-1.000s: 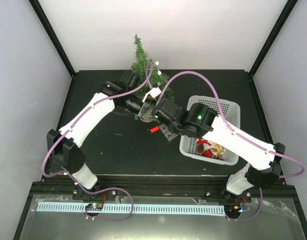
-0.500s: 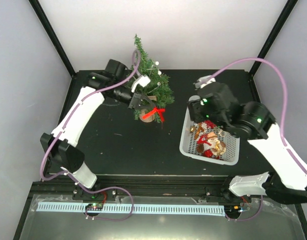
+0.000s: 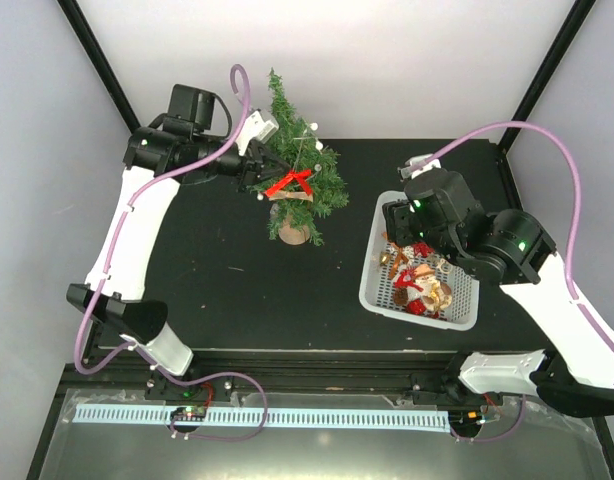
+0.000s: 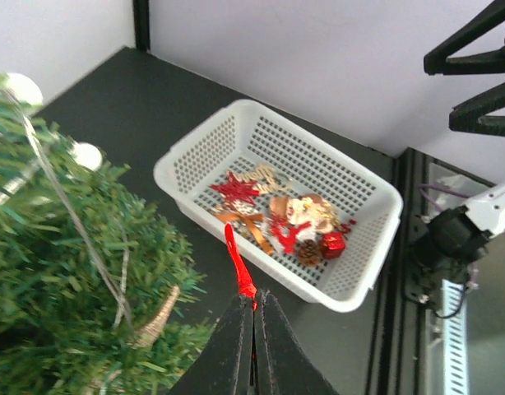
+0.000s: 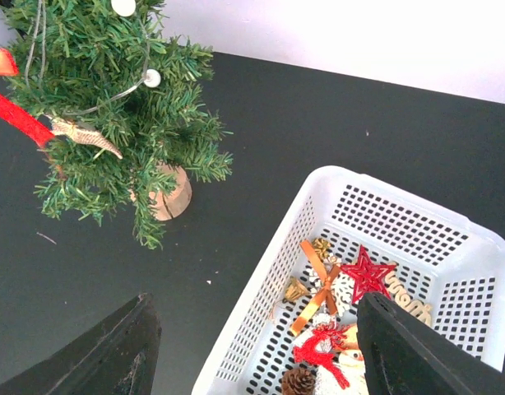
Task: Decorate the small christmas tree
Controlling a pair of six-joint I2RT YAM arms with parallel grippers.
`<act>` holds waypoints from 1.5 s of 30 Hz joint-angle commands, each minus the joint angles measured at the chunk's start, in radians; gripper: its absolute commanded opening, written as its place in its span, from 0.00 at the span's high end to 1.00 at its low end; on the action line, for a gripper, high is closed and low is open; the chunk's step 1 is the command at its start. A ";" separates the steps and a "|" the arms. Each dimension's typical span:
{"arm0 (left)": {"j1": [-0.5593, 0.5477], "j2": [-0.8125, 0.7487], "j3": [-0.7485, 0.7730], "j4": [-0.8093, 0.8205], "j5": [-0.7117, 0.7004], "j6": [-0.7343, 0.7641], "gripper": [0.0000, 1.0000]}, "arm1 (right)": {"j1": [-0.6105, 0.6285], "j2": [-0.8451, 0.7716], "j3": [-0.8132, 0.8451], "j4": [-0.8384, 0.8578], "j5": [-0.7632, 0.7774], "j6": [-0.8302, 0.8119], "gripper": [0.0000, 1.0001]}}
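Note:
The small christmas tree (image 3: 299, 165) stands in its brown pot (image 3: 295, 233) at the back middle of the black table. It carries a bead string and a gold ornament (image 5: 86, 135). My left gripper (image 3: 259, 178) is at the tree's left side, shut on a red ribbon bow (image 3: 290, 183) that lies against the branches. In the left wrist view the ribbon (image 4: 238, 262) sticks out past the closed jaws of that gripper (image 4: 254, 298), with the tree (image 4: 63, 271) to the left. My right gripper (image 3: 392, 232) hangs open and holding nothing over the left end of the white basket (image 3: 467, 215).
The basket (image 5: 384, 185) holds several ornaments: a red star (image 5: 368, 273), a gold bow (image 5: 318, 290), a pine cone (image 5: 298, 381) and a red-and-white figure (image 4: 306, 216). Black frame posts rise at the table's back corners. The right arm's base (image 4: 450, 239) sits past the basket.
My right arm has left the tree, swung over the basket and opened. My left gripper has carried the red bow from beside the pot up and left against the tree's branches.

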 commanded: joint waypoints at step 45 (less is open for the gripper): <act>0.051 0.086 -0.049 0.235 -0.273 0.246 0.98 | -0.124 0.030 -0.114 0.116 -0.120 -0.034 0.33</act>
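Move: The red bow, already pinched in the left fingers, is meant for the tree's upper near-left branches, about 9 cm ahead of this hand, 3 cm left and 5 cm lower. The tan ornament sits some 4 cm ahead, 1 cm right and 10 cm lower; the nearest light bulb is about 10 cm ahead, 6 cm right and 5 cm below. From the right hand, that spot lies roughly 14 cm ahead, 22 cm left, 4 cm below. The red bow is carried forward about 9 cm to the tree in the closed left fingers, first level, then down about 3 cm into the upper branches, drifting 3 cm left. The wrist turns some 25 degrees, pointing the fingers more steeply down and farther forward. The open, empty right hand sinks about 3.5 cm towards the basket and eases 2.5 cm forward. ##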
